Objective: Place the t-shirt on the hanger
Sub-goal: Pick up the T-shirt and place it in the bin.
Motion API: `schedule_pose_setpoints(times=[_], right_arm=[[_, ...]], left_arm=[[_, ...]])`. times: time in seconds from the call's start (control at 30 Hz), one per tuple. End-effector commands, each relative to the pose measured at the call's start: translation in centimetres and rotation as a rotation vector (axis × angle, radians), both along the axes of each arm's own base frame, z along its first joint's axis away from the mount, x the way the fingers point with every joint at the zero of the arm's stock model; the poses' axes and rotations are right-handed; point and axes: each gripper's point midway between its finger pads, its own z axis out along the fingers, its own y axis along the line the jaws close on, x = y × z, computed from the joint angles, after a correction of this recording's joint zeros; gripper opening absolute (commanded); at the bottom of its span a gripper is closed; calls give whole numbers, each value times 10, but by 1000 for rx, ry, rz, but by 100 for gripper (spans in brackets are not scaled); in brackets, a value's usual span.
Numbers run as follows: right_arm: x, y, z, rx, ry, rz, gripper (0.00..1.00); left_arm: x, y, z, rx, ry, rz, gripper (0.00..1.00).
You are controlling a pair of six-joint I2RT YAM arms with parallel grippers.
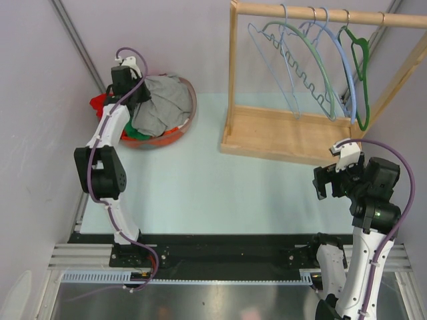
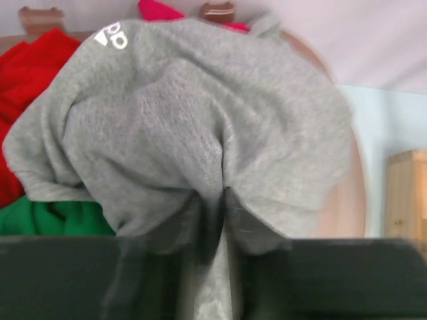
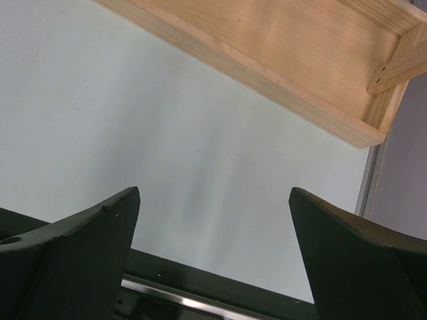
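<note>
The grey t-shirt (image 1: pixel 163 100) lies bunched on top of a round basket (image 1: pixel 190 117) at the back left. In the left wrist view the t-shirt (image 2: pixel 200 120) fills the frame, its white logo at the top left. My left gripper (image 1: pixel 135 97) reaches into the basket, and in its own view the left gripper (image 2: pixel 217 200) is shut on a raised fold of the grey cloth. The pale lavender hanger (image 1: pixel 275 73) hangs leftmost on the wooden rack. My right gripper (image 1: pixel 323 180) is open and empty; its own view shows the right gripper (image 3: pixel 213 200) over bare table.
Red (image 2: pixel 27 73), green (image 2: pixel 47 220) and magenta (image 2: pixel 157 10) garments lie under the t-shirt in the basket (image 2: pixel 347 207). The wooden rack (image 1: pixel 280 137) stands at the back right with a sage-green, a blue and a dark green hanger. Its base (image 3: pixel 280 60) lies just ahead of my right gripper.
</note>
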Motion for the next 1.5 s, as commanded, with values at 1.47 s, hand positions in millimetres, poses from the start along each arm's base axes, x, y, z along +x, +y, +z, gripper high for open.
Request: schedule_pose_setpoints(times=[1.47], right_arm=[[-65, 61, 75, 32, -40, 322, 100]], left_arm=[[-301, -167, 477, -400, -946, -692, 0]])
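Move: Just about at the left hand's fingertips is the grey t-shirt heaped in the bin, its middle some 4 cm to the right, 1 cm ahead and 3 cm below. Of the clothes under it, the red cloth lies about 14 cm left and level, the green cloth 4 cm left and 7 cm back. The rack's wooden tray is roughly 45 cm right, 8 cm back and 20 cm lower. From the right hand the t-shirt lies about 36 cm ahead and 50 cm left, slightly lower. Pinching the last bit shut on the grey t-shirt, the left hand pulls it up out of the bin, nearly straight up at first, then also back and to the right: about 44 cm up and 25 cm back in all. Its fingers swing up some 50 degrees and turn clockwise. The right hand, open and empty, rises about 9 cm and eases back and left. ##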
